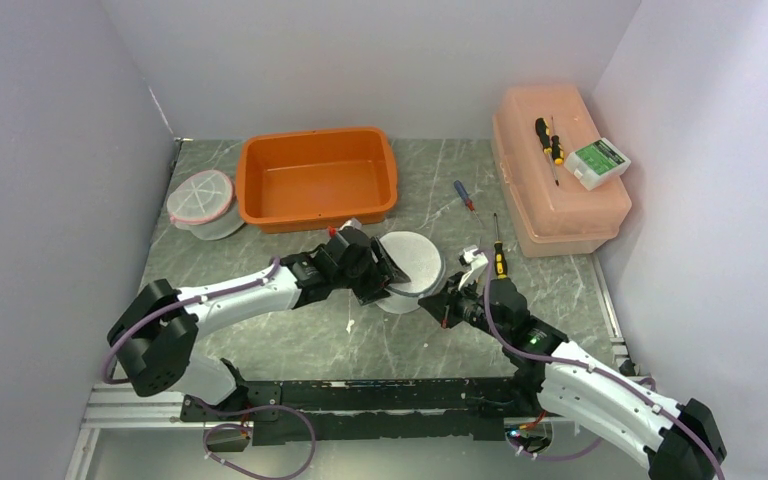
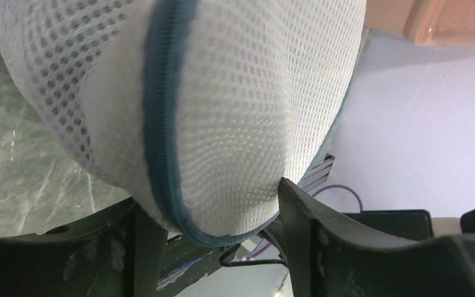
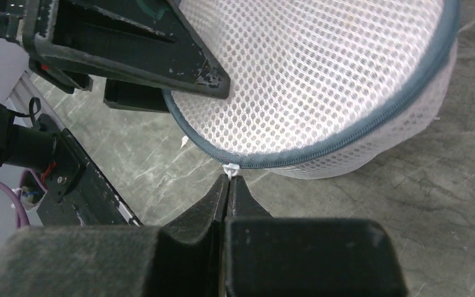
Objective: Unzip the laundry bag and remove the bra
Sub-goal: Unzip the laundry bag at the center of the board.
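The laundry bag [image 1: 415, 262] is a round white mesh pouch with a blue-grey zipper around its rim, lying mid-table. My left gripper [image 1: 392, 275] is closing on its near-left edge. In the left wrist view the bag [image 2: 222, 111] fills the gap between both fingers of that gripper [image 2: 213, 198]. One left finger [image 3: 161, 55] lies on top of the mesh [image 3: 321, 68]. My right gripper [image 3: 228, 178] is shut on the small white zipper pull [image 3: 229, 168] at the bag's near edge, and it shows beside the bag in the top view [image 1: 450, 298]. The bra is hidden.
An orange tub [image 1: 318, 180] stands behind the bag. A second mesh pouch with a pink rim [image 1: 202, 200] lies at the back left. A peach lidded box [image 1: 558, 190] at the right carries a screwdriver and a green-white packet [image 1: 598, 162]. Two screwdrivers [image 1: 499, 258] lie near the bag.
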You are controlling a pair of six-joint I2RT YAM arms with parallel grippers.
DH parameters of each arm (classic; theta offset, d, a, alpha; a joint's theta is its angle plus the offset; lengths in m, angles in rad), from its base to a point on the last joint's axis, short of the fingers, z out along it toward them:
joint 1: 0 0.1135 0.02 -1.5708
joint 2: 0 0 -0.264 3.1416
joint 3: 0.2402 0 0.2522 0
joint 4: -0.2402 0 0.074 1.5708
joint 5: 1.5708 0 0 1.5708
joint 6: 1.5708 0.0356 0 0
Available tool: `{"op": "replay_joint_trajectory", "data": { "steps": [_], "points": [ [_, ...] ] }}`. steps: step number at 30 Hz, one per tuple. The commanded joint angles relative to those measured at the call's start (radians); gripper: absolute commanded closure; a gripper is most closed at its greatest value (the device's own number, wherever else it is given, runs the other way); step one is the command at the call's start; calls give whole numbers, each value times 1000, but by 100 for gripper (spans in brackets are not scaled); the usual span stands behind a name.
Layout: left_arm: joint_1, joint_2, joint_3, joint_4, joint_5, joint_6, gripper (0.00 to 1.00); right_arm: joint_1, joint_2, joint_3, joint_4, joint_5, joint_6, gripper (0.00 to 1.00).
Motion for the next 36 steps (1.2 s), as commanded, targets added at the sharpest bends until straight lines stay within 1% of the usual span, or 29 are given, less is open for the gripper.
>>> {"op": "replay_joint_trajectory", "data": {
  "steps": [1, 6, 8, 9, 12, 18, 22, 26, 29, 32, 34, 36],
  "points": [
    [-4, 20, 40, 70, -43, -15, 42, 7, -16, -7, 17, -3, 6, 100],
    [0, 9, 44, 37, -58, 19, 79, 7, -27, -8, -9, 36, 9, 100],
    [7, -4, 43, 27, -61, 32, 92, 6, -26, -8, -23, 60, 12, 100],
    [12, -11, 37, 22, -60, 37, 96, 7, -27, -8, -30, 74, 18, 100],
    [38, -44, 7, 20, -50, 50, 97, 7, -34, -5, -49, 125, 35, 100],
    [119, -123, -57, 30, 39, 122, 97, 6, -26, 10, -153, 284, 86, 100],
    [170, -146, -74, 48, 141, 197, 97, 5, -21, 8, -167, 335, 124, 100],
    [205, -133, -74, 89, 273, 277, 97, 6, -39, 9, -180, 382, 137, 100],
    [236, -99, -54, 118, 403, 332, 97, 8, -134, -6, -178, 370, 105, 100],
    [269, -55, 7, 120, 511, 414, 97, 9, -228, -18, -168, 304, 49, 100],
    [286, -9, 76, 76, 575, 482, 97, 8, -236, -8, -157, 231, 13, 100],
    [303, 45, 135, 51, 660, 539, 97, 11, -197, 7, -154, 177, 1, 100]
  ]
}}
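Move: Just ahead of the left hand, about 1 cm and level with its open fingers, is the near-left zipper edge of the laundry bag. The zipper pull is some 4 cm to that hand's right and 3 cm back; the orange tray lies about 21 cm ahead, 17 cm left and 9 cm lower. From the right hand, the pull is in its shut fingers, the bag's middle 5 cm ahead, 3 cm left and 5 cm below, the black-yellow screwdriver 11 cm ahead, 16 cm right and 12 cm below. Easing forward about 1 cm, the left hand shuts its fingers on the zipper edge, then draws it left and up some 3 cm each, turning clockwise about 20 degrees. Against that hold the right hand, still pinching the pull, drags it right nearly 4 cm and a little forward along the rim, turning about 15 degrees clockwise, dipping 1 cm and then lifting to some 2 cm above its start. ##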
